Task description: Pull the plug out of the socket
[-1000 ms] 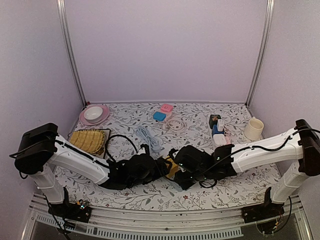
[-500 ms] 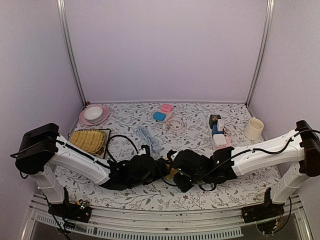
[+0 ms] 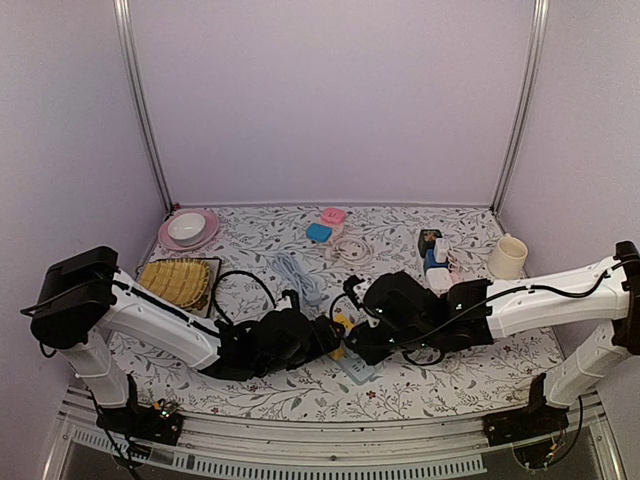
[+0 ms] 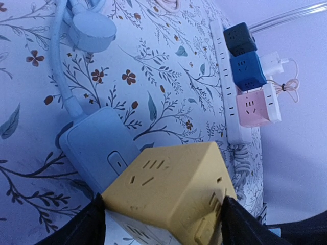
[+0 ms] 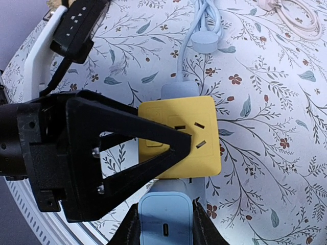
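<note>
A yellow cube socket point(image 4: 173, 189) sits on a pale blue power strip point(image 4: 94, 145) near the table's front, and my left gripper point(image 4: 163, 217) is shut on its two sides. The right wrist view looks down on the same cube point(image 5: 191, 138), with the left gripper's black fingers point(image 5: 127, 148) lying across it. A pale blue plug point(image 5: 164, 219) with a small slot in its face is clamped in my right gripper point(image 5: 164, 227), just over the strip's near end point(image 5: 207, 191). Its pins are hidden. From above, the strip's end point(image 3: 358, 368) shows below the right gripper point(image 3: 362, 345).
The strip's pale blue cable point(image 3: 297, 272) coils toward the back. A white strip with dark, blue and pink cubes point(image 3: 438, 265) lies at the right, with a mug point(image 3: 507, 257) beyond. A wicker tray point(image 3: 178, 280) and a bowl on a pink plate point(image 3: 188, 228) are at the left.
My right arm has moved up with the pale blue plug, uncovering the near end of the strip. The left arm has stayed on the yellow cube.
</note>
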Robot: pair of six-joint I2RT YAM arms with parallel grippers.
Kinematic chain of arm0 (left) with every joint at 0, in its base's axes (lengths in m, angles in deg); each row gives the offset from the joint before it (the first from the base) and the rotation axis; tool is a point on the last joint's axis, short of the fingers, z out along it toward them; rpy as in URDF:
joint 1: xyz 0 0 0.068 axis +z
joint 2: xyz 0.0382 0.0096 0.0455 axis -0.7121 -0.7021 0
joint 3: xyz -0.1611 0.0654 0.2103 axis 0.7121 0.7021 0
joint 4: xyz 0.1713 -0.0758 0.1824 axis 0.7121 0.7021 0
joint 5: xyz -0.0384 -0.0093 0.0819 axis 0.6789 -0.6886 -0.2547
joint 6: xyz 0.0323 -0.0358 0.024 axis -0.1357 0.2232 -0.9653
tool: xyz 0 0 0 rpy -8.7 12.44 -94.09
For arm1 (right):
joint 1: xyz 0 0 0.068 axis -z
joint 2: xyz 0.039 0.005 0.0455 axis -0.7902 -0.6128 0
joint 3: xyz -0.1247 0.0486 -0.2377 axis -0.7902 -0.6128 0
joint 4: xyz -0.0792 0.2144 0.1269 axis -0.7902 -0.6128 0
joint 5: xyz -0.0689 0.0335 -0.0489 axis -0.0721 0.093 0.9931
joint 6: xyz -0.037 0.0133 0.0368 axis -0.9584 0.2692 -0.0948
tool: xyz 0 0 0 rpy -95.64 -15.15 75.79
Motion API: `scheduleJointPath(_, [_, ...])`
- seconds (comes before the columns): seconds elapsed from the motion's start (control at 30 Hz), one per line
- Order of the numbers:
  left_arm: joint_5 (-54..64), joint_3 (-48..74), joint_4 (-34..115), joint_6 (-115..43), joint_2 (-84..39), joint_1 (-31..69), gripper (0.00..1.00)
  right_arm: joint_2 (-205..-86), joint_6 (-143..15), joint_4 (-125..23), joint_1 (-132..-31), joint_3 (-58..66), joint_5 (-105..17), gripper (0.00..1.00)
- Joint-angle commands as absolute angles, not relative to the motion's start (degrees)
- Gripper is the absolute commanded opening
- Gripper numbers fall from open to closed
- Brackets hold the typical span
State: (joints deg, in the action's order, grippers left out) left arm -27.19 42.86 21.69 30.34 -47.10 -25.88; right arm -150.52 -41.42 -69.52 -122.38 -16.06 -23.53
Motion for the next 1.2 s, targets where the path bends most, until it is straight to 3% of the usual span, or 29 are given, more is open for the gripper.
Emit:
scheduleJointPath(0.0, [-24.9, 46.0, 36.4, 26.2, -51.0, -26.6, 0.77, -147.0, -39.7, -65.6, -119.3, -19.4, -24.3, 0.22])
scheduleJointPath(0.2, [-26.9, 43.4, 36.7, 18.0, -47.6, -27.1, 0.77, -143.3, -37.7, -62.6, -115.2, -26.0, -26.6, 0.23])
scheduleJointPath(0.73, [-29.9, 38.0, 40.7, 2.2, -41.1, -28.3, 0.77, -139.4, -29.7, -39.3, -102.8, -46.4, -47.7, 0.28])
scheduleJointPath(0.8, [-29.6, 36.3, 41.4, -2.9, -41.4, -28.1, 0.77, -139.5, -29.1, -38.9, -102.4, -47.0, -48.1, 0.31])
scheduleJointPath(0.93, [-29.2, 34.4, 42.1, -12.4, -41.7, -26.9, 0.77, -139.6, -28.3, -38.7, -101.8, -47.3, -48.7, 0.47])
scheduleJointPath(1.17, [-19.0, 34.5, 39.5, -23.6, -39.9, -21.8, 0.8, -137.2, -28.3, -42.7, -100.2, -45.6, -47.5, 0.64])
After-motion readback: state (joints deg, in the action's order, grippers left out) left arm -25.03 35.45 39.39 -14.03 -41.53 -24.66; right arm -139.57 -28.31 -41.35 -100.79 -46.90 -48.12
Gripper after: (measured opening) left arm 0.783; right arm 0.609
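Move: The right hand already holds the blue plug, pulled clear; the bare table spot it is bound for lies about 8 cm to its right, 2 cm ahead and 9 cm down. The yellow cube sits some 4 cm ahead, 3 cm left and 5 cm below that hand, and the blue socket strip's free end about 9 cm beneath it, 1 cm left and level fore and aft. The left hand has its fingers around the yellow cube, the middle about 1 cm farther right and 1 cm lower. Rightwards and down, away from the strip, the right hand carries the blue plug about 9 cm across and 7 cm lower, drifting slightly forward and tilting on the way, then opens its fingers at the table and eases up about 1 cm. The left hand keeps its unchanged finger gap around the yellow cube while rising some 3 cm, rolling its left side up, tipping its fingers upward and swinging clockwise. ##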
